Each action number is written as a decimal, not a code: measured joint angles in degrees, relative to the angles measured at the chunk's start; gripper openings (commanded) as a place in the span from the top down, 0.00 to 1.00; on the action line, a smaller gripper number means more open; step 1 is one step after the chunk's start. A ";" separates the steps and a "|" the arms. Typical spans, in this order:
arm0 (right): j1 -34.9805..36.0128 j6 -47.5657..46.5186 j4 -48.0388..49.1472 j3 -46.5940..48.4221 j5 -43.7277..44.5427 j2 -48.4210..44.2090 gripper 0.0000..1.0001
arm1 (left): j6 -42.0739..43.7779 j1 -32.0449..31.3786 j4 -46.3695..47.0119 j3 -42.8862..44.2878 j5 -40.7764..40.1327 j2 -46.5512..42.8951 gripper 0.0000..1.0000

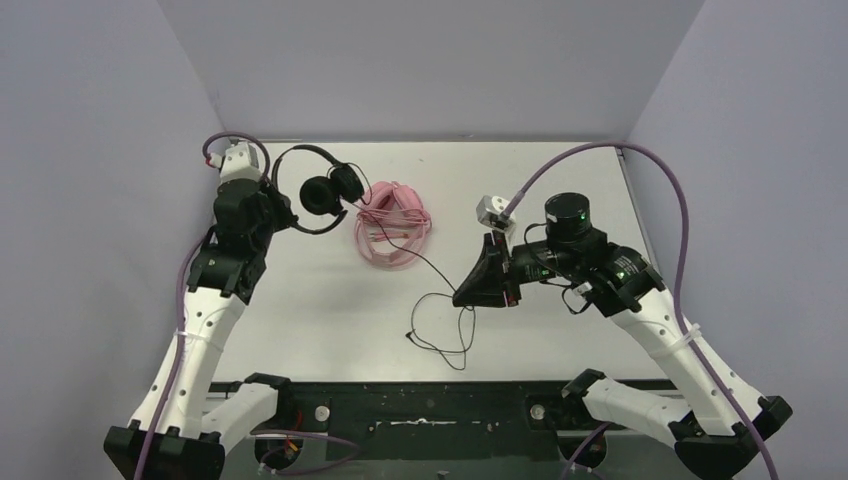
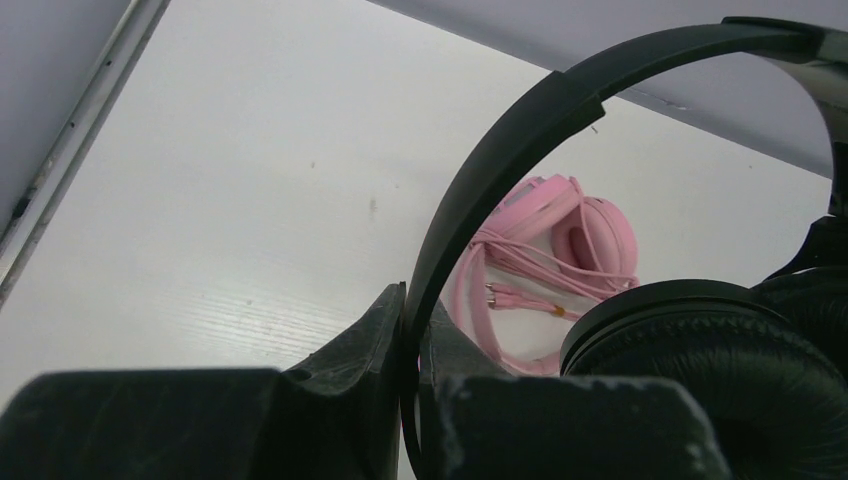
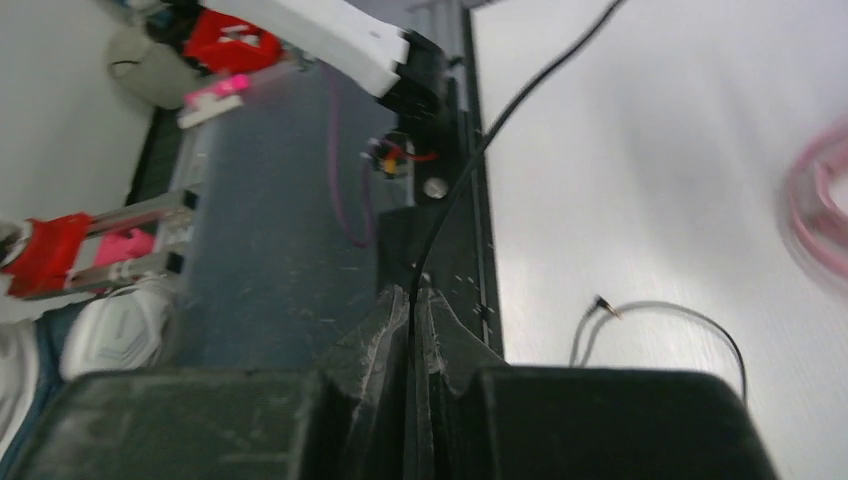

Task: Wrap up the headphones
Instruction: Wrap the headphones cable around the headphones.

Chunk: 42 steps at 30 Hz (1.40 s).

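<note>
The black headphones (image 1: 320, 195) are at the back left, and my left gripper (image 1: 287, 210) is shut on their headband (image 2: 520, 130). In the left wrist view the band runs between the jaws of the left gripper (image 2: 412, 310), with a black ear cup (image 2: 700, 340) at the right. The pink headphones (image 1: 392, 225) lie just right of them with their pink cable (image 2: 520, 265) bunched on top. A thin black cable (image 1: 440, 275) trails from there to my right gripper (image 1: 463, 296), which is shut on it (image 3: 470, 160). Slack loops near the front, ending in the plug (image 1: 412, 336).
Grey enclosure walls (image 1: 110, 200) stand close on the left, back and right. A black rail (image 1: 420, 400) runs along the table's near edge between the arm bases. Purple arm cables (image 1: 660, 180) arc over the right side.
</note>
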 measured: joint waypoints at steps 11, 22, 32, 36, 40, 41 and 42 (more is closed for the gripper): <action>7.43 18.75 17.05 3.32 -19.47 2.58 1.00 | -0.94 2.49 0.15 1.27 -3.37 10.36 1.00; -6.51 7.04 0.90 28.41 22.58 5.51 0.96 | 5.55 2.12 -5.03 -0.20 1.84 9.53 1.00; -12.85 4.11 -3.39 7.61 53.40 23.74 0.66 | 11.02 -8.44 -12.63 -2.32 11.65 -1.68 1.00; -15.39 4.55 -11.39 0.90 53.44 25.92 0.36 | 13.40 -14.08 -13.79 -1.36 8.15 -0.74 1.00; -13.86 4.24 -14.97 5.27 52.76 23.17 0.13 | 14.64 -19.41 -14.62 0.72 0.79 1.95 1.00; -12.61 4.74 -14.78 7.08 52.70 22.10 0.08 | 14.56 -20.48 -14.84 1.09 -1.18 2.40 1.00; -11.08 5.16 -13.92 8.44 52.37 21.11 0.04 | 14.36 -21.24 -14.97 1.36 -2.73 2.73 1.00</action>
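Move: The black headphones, still pinched by the headband in the left hand, have their middle about 9 cm right and 3 cm ahead of that hand, roughly level. From the right hand, still pinching their cable, they lie some 27 cm left and 22 cm ahead; the bare table it heads for is 20 cm ahead, 11 cm right and 30 cm below, the loose cable loops 8 cm ahead, 3 cm left and as far down. The pink headphones lie 9 cm ahead, 19 cm right and 28 cm below the left hand. The right hand first draws the pinched cable back and up about 7 cm, then whips it forward some 30 cm in an arc, clockwise and to the right, rising before it plunges towards the bare table, where its fingers spread wide and let go of the cable before the hand lifts a little. Meanwhile the left hand keeps its grip on the headband, dips forward and down, then swings the headphones back and right about 10 cm, turning clockwise and tipping fingers-down. ##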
